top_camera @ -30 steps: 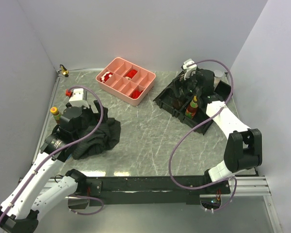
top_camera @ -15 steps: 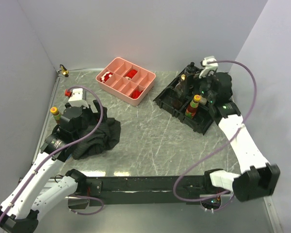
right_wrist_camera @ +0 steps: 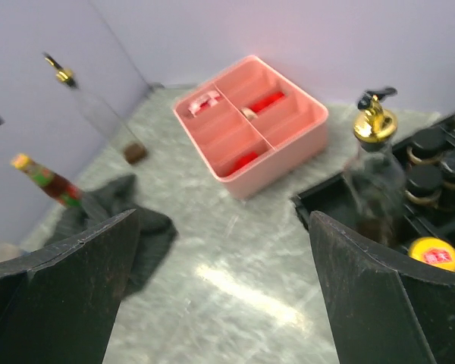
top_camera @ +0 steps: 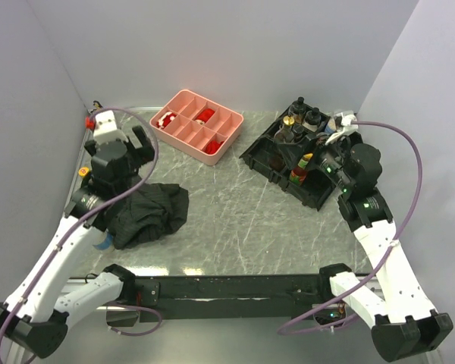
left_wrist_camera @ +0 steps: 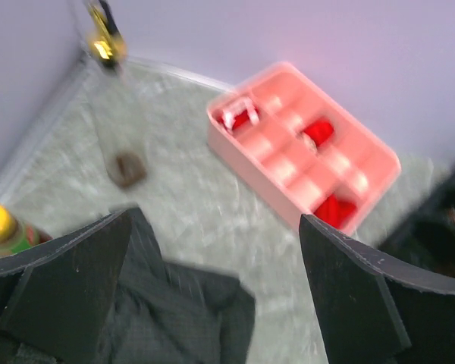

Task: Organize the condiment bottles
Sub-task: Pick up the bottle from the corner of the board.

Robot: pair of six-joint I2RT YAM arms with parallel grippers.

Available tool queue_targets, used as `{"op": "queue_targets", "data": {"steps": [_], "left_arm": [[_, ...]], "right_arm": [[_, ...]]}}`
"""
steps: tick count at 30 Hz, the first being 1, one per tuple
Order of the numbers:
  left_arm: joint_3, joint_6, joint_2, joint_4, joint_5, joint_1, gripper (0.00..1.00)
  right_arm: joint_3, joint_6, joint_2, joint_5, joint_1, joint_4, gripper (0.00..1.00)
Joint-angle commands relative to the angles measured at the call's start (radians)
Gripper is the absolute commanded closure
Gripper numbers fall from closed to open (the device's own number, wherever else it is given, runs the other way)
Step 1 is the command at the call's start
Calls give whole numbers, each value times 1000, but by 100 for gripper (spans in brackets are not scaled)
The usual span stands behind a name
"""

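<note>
Several condiment bottles stand in the black rack [top_camera: 271, 155] at the far right: gold-spouted clear ones [top_camera: 290, 129], black-lidded jars [top_camera: 312, 117] and a yellow-capped sauce bottle [top_camera: 304, 167]. The right wrist view shows a spouted bottle [right_wrist_camera: 374, 129], dark lids [right_wrist_camera: 428, 144] and a yellow cap [right_wrist_camera: 432, 254]. A clear gold-spouted bottle [top_camera: 98, 108] [left_wrist_camera: 105, 42] stands alone in the far-left corner. Another yellow-capped bottle [top_camera: 83, 173] [left_wrist_camera: 1, 227] stands by the black cloth, half hidden behind my left arm. My left gripper [top_camera: 140, 145] [left_wrist_camera: 214, 220] hangs open and empty above the cloth. My right gripper [top_camera: 327, 163] [right_wrist_camera: 224, 218] is open and empty beside the rack.
The pink compartment tray [top_camera: 183, 102] [left_wrist_camera: 235, 148] with red pieces sits at the back centre. A crumpled black cloth [top_camera: 148, 212] [left_wrist_camera: 159, 303] lies at the left. Walls close in the left, back and right sides.
My left arm has risen and swung toward the far-left corner. My right arm has drawn back from over the rack toward the right, uncovering the bottles. Both grippers stay open.
</note>
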Motion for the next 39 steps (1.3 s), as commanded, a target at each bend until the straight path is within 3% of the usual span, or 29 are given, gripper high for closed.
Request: {"op": "queue_targets", "data": {"steps": [1,4,10,14,17,36,39], "left_arm": [[129,82,118,120,-124,51,1],[189,104,209,173,-85,126,2],[311,102,399,201,-52,279,6],[308,127,485,275,-33,345,11],[282,113,523,359,110,416,17],[349,207,744,463,174,477,29],[354,202,760,465,212,479,40]], "right_arm": [[-47,135,-38,-20,13,106,0],[-78,169,-44,-38,11,157,0],[-49,136,-40,-43,13,80,0],[-46,116,-72,0,14,65,0],[-32,94,-73,6,13,42,0],[-41,99,-66,-6,13,59,0],[-52,90,-73,7,11,57,0]]}}
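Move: The gold-capped bottle near the far left corner of the board stands roughly 24 cm ahead of the left hand and 14 cm to its left, its middle about 19 cm lower. The yellow-capped sauce bottle is about 7 cm ahead and 16 cm left of that hand; the dark cloth lies straight below it, some 31 cm down. The pink box is about 36 cm ahead and 14 cm right. From the right hand the gold-capped bottle is about 25 cm ahead and 54 cm left. The left hand swings forward about 20 cm and left about 14 cm towards the gold-capped bottle, first rising a few centimetres, then sinking to end some 7 cm lower than it began, while the wrist turns roughly 15 degrees counter-clockwise. Its fingers, wide open at first, narrow to about two thirds as they come up to the pump cap, slowing as they near it; whether they touch it can't be seen. ##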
